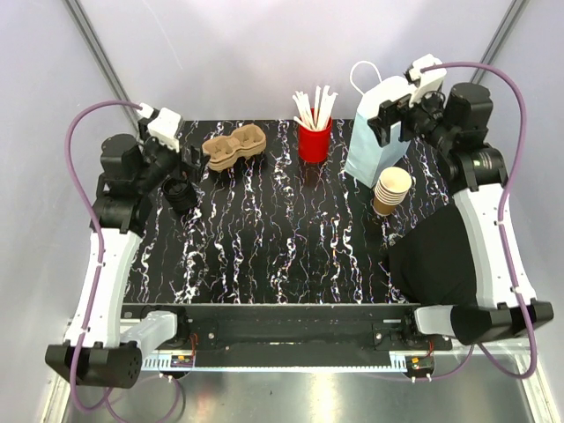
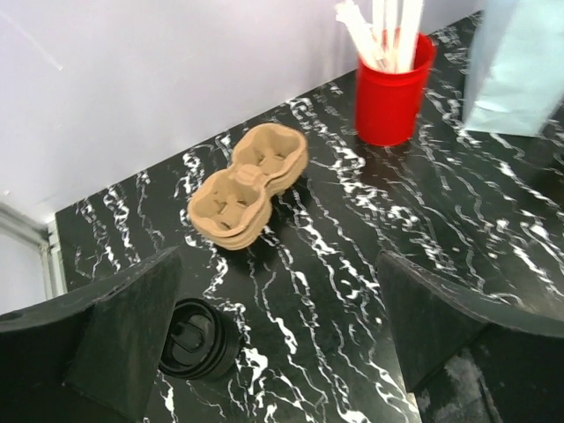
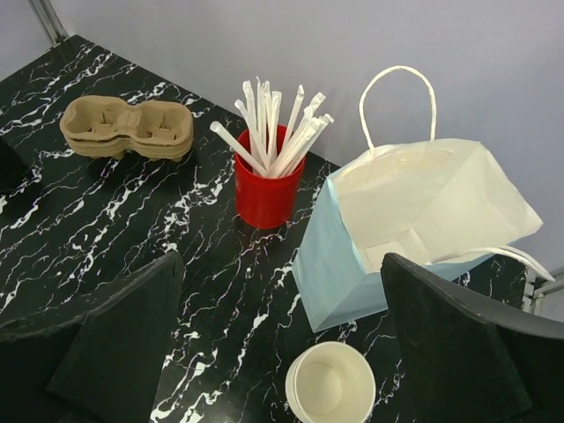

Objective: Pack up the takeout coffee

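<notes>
No single takeout coffee shows in any view. A nested stack of brown paper cups [image 1: 391, 190] stands in front of the pale blue paper bag [image 1: 377, 141]. In the right wrist view the top cup of the cup stack [image 3: 330, 388] is empty and the bag [image 3: 414, 229] stands open with its mouth up. My right gripper [image 1: 388, 119] hovers open over the bag and the stack, its jaws [image 3: 282, 308] holding nothing. At the back left my left gripper [image 1: 182, 163] hangs open and empty above a stack of black lids [image 2: 198, 339].
Stacked brown two-cup carriers [image 1: 234, 147] lie at the back left, also in the left wrist view [image 2: 249, 185]. A red cup of white sticks [image 1: 314, 139] stands between the carriers and the bag. The black lids [image 1: 179, 196] sit by the left edge. A black bulk [image 1: 436, 260] lies at the right.
</notes>
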{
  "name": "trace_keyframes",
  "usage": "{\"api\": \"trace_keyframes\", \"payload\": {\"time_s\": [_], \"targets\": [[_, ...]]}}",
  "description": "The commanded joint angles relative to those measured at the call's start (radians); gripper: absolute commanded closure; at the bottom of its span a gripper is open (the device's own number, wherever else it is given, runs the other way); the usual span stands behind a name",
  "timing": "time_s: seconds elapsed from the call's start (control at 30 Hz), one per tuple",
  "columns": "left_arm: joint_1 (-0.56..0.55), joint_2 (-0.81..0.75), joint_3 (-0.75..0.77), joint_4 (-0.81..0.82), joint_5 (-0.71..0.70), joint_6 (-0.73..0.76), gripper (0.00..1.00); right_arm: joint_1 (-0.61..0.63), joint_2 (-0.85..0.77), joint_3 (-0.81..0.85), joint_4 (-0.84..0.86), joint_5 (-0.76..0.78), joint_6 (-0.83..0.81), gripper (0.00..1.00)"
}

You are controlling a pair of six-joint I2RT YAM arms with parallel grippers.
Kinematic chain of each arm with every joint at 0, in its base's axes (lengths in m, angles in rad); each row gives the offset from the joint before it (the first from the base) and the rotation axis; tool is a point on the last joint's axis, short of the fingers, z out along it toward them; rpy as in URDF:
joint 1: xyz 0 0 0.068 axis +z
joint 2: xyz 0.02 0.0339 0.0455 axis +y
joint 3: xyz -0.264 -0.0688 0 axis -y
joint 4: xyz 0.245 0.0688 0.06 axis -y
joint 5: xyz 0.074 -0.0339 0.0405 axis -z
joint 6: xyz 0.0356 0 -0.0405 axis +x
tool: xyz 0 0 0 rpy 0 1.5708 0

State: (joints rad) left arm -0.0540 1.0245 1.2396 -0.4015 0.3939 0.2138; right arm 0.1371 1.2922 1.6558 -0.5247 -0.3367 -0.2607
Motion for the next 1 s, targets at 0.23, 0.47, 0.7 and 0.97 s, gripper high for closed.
{"api": "trace_keyframes", "payload": {"time_s": [0.23, 0.47, 0.7, 0.97], "targets": [[-0.015, 0.275, 0.104, 0.165, -0.156, 0.034, 0.01, 0.039, 0.068, 0.062, 0.000, -0.008, 0.023, 0.01], [-0.018, 0.577, 0.329, 0.086, -0.064, 0.220, 0.01, 0.044, 0.024, 0.001, -0.095, -0.051, -0.087, 0.00], [-0.017, 0.863, 0.539, -0.071, 0.034, 0.430, 0.01, 0.044, -0.040, -0.062, -0.179, -0.105, -0.152, 0.00], [-0.021, 1.030, 0.701, -0.152, 0.056, 0.383, 0.03, 0.044, -0.054, -0.087, -0.213, -0.139, -0.169, 0.00]]}}
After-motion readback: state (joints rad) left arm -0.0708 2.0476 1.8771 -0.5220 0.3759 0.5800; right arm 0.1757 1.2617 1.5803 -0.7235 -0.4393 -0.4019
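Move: The cup carriers lie roughly 28 cm ahead of the left hand, 7 cm to its right and 27 cm below. The black lids are about 13 cm ahead of that hand and 6 cm left, the red straw cup some 29 cm ahead and 30 cm right, both well below. From the right hand the paper cups stand about 7 cm ahead, 3 cm right and 32 cm down; the bag is about 20 cm ahead and 4 cm right, its middle 26 cm lower. Forward some 22 cm and down about 18, the left hand travels past the black lids towards the cup carriers, sinking fastest near the end; its wide-open fingers tip down some 20 degrees while its left side rises about as much. The right hand, also open, edges forward, then draws back about 5 cm from the bag, sinking 6 cm overall and turning slightly counter-clockwise. ##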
